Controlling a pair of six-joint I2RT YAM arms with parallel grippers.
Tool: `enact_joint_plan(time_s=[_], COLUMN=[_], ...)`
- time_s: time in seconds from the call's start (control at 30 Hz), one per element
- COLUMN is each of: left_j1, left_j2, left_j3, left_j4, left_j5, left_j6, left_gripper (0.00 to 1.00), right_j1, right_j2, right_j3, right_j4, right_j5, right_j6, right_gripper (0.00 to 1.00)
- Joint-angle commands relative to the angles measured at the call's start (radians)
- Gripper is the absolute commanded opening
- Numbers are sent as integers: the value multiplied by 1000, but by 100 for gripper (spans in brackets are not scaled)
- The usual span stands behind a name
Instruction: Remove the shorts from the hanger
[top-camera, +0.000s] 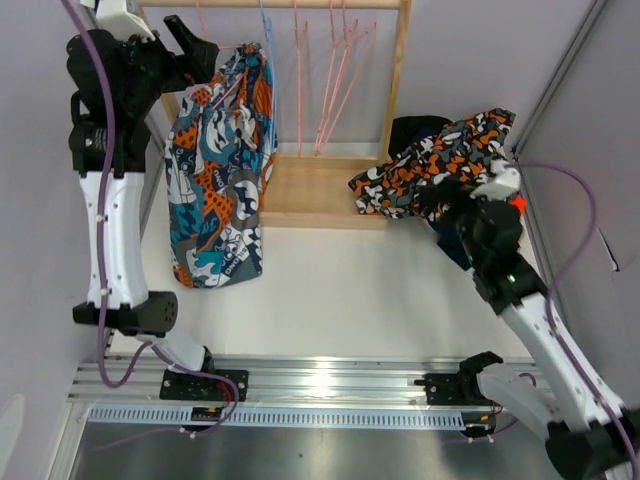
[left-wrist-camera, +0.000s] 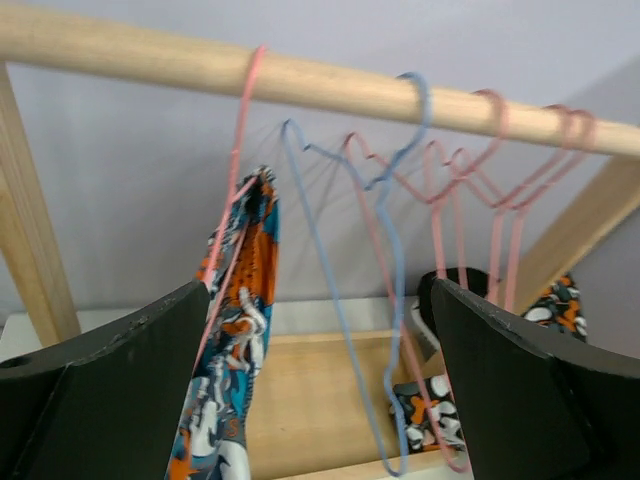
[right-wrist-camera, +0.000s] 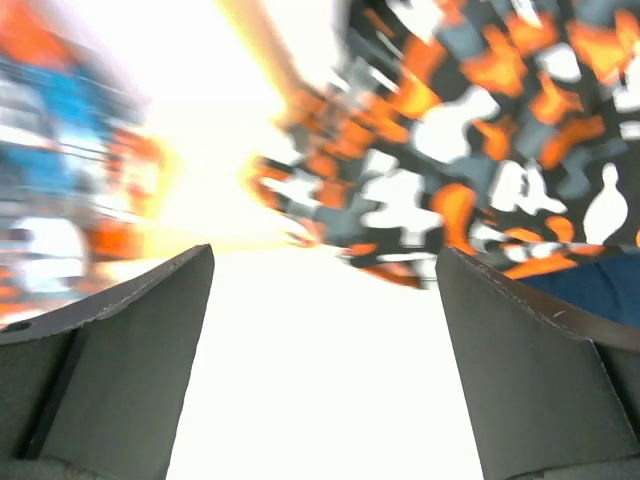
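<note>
The teal-orange-white graphic print shorts (top-camera: 215, 180) hang from a pink hanger (left-wrist-camera: 235, 170) at the left end of the wooden rail (left-wrist-camera: 300, 75). My left gripper (top-camera: 203, 47) is up by that hanger's top, open, its jaws (left-wrist-camera: 318, 290) wide apart with nothing between them. The shorts (left-wrist-camera: 235, 330) hang just inside its left finger. The orange-grey-white camouflage shorts (top-camera: 440, 160) lie in a heap at the right on black shorts (top-camera: 415, 130). My right gripper (top-camera: 432, 200) sits at that heap's near edge, open and empty (right-wrist-camera: 325, 255). Navy fabric (right-wrist-camera: 590, 290) shows under the camouflage shorts (right-wrist-camera: 480, 130).
A blue hanger (left-wrist-camera: 390, 250) and several pink hangers (top-camera: 330, 80) hang bare on the rail. The rack's wooden base (top-camera: 310, 190) lies below them, with an upright post (top-camera: 398, 75) at the right. Grey walls close in on both sides.
</note>
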Motion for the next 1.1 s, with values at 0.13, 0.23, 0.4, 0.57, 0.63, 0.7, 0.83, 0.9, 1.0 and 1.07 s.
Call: enact_joint_plan(time_s=[0.13,0.23,0.4,0.57,0.63,0.7,0.83,0.9,1.0,1.07], left_j1=[90,90,91,88,88,87,87,87,80,65], left_j2=[175,218,254,237,232,225,228,229,219,193], left_j3=[92,87,69,21,21,32,70,74,72,75], left_j4=[-26,-25,-6,30,37,43,32,20,9,26], left_j5=[93,128,193,204,205,201,211,213,208,207], left_j6=[7,6,-26,-48,-52,-55,-65,-72,-72,-68], left_gripper=[99,100,89,55,53,43,15,0,0,0], right_j1=[117,128,134,155,174,210,264,278,303,347], right_j2=[-243,-257,-255,-240,-234,-231,-231,-232,-228,-203], right_j3=[-58,-48,-53,-67,-71,-80,-87,-85,-79,-70], right_j4=[-129,-157,-160,-145,-140,-139,-138,-135,-114,-99], right_j5=[53,59,67,65,76,96,145,159,154,162], right_j6=[29,24,41,58,61,66,67,66,64,52], right_gripper=[99,99,99,99,99,99,99,99,99,99])
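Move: For the left hand, the near arm of the patterned shorts' pink hanger lies about 10 cm ahead, 2 cm left and 10 cm below. The shorts' middle hangs about 15 cm ahead, in line sideways and some 30 cm below. The blue hanger is about 13 cm ahead, 9 cm right and 9 cm below. From the right hand, the pink hanger's near arm is roughly 18 cm ahead, 42 cm left and 17 cm higher. Left hand sinks 11 cm, reaching 10 cm forward, and pinches the pink hanger's near arm; right hand backs away. ##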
